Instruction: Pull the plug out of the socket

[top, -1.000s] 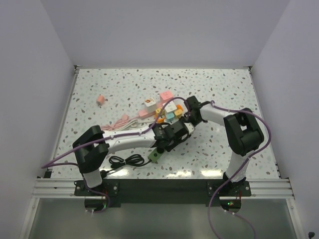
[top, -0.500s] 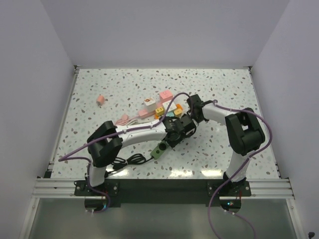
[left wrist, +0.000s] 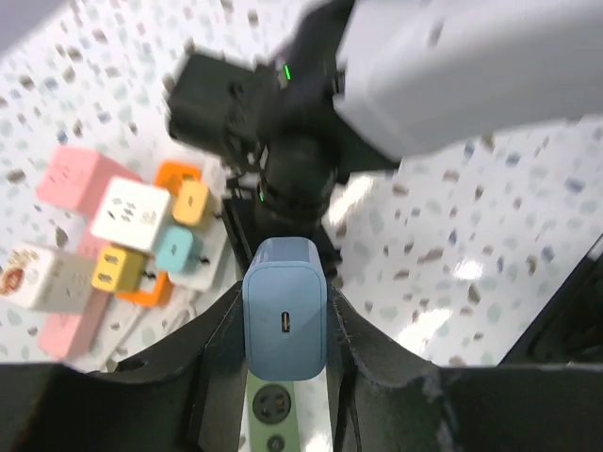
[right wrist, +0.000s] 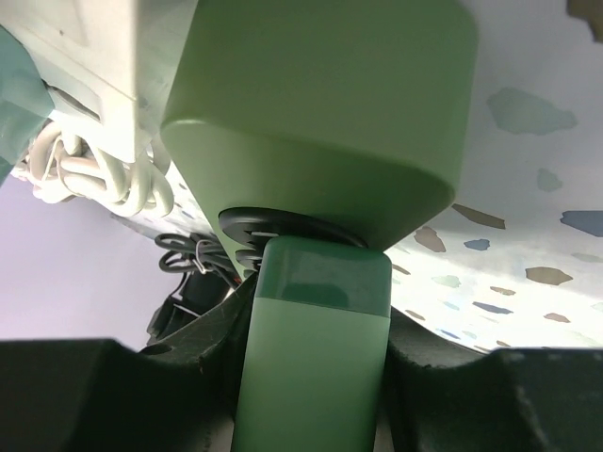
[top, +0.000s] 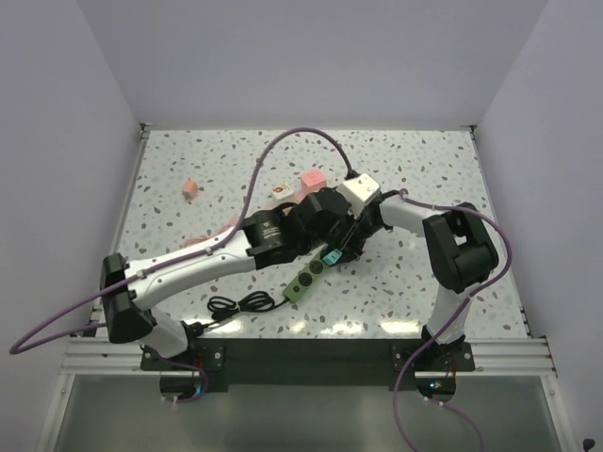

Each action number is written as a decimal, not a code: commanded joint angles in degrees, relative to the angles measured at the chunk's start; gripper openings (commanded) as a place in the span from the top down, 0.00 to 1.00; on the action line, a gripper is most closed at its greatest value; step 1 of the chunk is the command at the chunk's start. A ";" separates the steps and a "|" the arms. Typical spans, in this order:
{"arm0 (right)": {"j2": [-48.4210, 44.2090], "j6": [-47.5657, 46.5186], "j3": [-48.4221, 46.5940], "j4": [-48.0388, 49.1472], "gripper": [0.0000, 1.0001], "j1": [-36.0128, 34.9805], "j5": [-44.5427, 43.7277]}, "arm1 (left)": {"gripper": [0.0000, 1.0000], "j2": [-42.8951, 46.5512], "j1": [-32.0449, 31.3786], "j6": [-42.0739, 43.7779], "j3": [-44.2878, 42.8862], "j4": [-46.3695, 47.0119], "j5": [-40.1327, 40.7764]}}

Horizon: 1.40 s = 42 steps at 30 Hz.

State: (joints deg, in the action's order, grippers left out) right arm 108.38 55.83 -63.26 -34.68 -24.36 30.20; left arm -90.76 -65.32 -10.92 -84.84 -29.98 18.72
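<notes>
My left gripper (top: 331, 252) is shut on a blue plug (left wrist: 285, 320). It holds the plug high above the green socket strip (top: 304, 281). In the left wrist view a bare round socket of the strip (left wrist: 272, 407) shows right under the plug. My right gripper (top: 354, 235) is shut on a small blue-green plug at the far end of the green strip (right wrist: 316, 348) and holds it there. Its dark fingers (right wrist: 179, 377) press on both sides of the small plug.
A cluster of coloured plug adapters (top: 303, 185) lies just behind the grippers and also shows in the left wrist view (left wrist: 132, 221). A pink cube (top: 191, 188) sits at the far left. The strip's coiled black cable (top: 240, 303) lies near the front edge.
My left arm has risen and swung, and its gripper has lifted the blue plug up off the green strip. The right gripper has kept its hold on the small plug.
</notes>
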 commanded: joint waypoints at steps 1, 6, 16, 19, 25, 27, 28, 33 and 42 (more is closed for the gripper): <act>9.75 -4.68 5.78 3.65 1.00 -1.22 -21.76 | 1.00 1.65 0.19 0.46 -2.35 5.21 3.42; 8.78 -4.68 6.40 4.61 1.00 -1.30 -20.44 | 1.00 6.72 5.35 -1.12 4.13 3.17 5.81; 3.16 -6.61 7.54 4.88 1.00 -1.30 -17.10 | 1.00 7.64 47.87 2.74 19.27 13.88 -4.29; 1.93 -6.97 7.46 5.06 1.00 -1.22 -16.22 | 1.00 2.11 54.22 4.06 17.43 15.03 -5.27; 1.49 -6.44 6.31 5.32 1.00 -1.22 -14.47 | 1.00 -8.72 60.21 6.26 13.04 15.03 -7.47; 1.22 -6.26 5.79 5.14 1.00 -1.22 -14.29 | 1.00 -11.18 61.10 6.61 12.86 16.00 -7.65; 0.70 -6.18 5.70 5.14 1.00 -1.22 -14.11 | 0.98 -11.89 62.14 6.61 12.33 16.09 -8.17; -0.10 -6.09 4.47 4.79 1.00 -1.22 -13.58 | 0.85 -15.58 63.30 6.08 10.83 15.56 -8.96; -0.71 -5.04 2.62 4.35 1.00 -1.22 -12.27 | 0.15 -4.89 61.20 5.73 16.54 16.53 -11.95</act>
State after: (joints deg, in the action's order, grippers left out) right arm 105.25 54.54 -60.93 -31.09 -24.58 31.79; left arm -102.78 -2.70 -5.32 -69.65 -16.47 8.25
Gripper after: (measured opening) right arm 0.374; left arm 0.813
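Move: Out at the far left, a clear spot beside the salmon plug is where the left hand's blue plug is bound, about 21 cm ahead, 39 cm left and 21 cm below. The salmon plug lies some 5 cm farther out and 5 cm left of that spot; the pink cord lies about 13 cm nearer than it and level sideways. From the right hand the spot is roughly 15 cm ahead and 43 cm left, about a centimetre lower. Swinging left and forward with the already freed blue plug, the left hand first lifts about 7 cm clear of the power strip, then sweeps some 40 cm left and 20 cm forward, turning about 50 degrees counter-clockwise as it sinks to the table beside the salmon plug. There the fingers open wide, let go of the blue plug and start back up a couple of centimetres. The right hand keeps its grip on the green plug at the strip. ##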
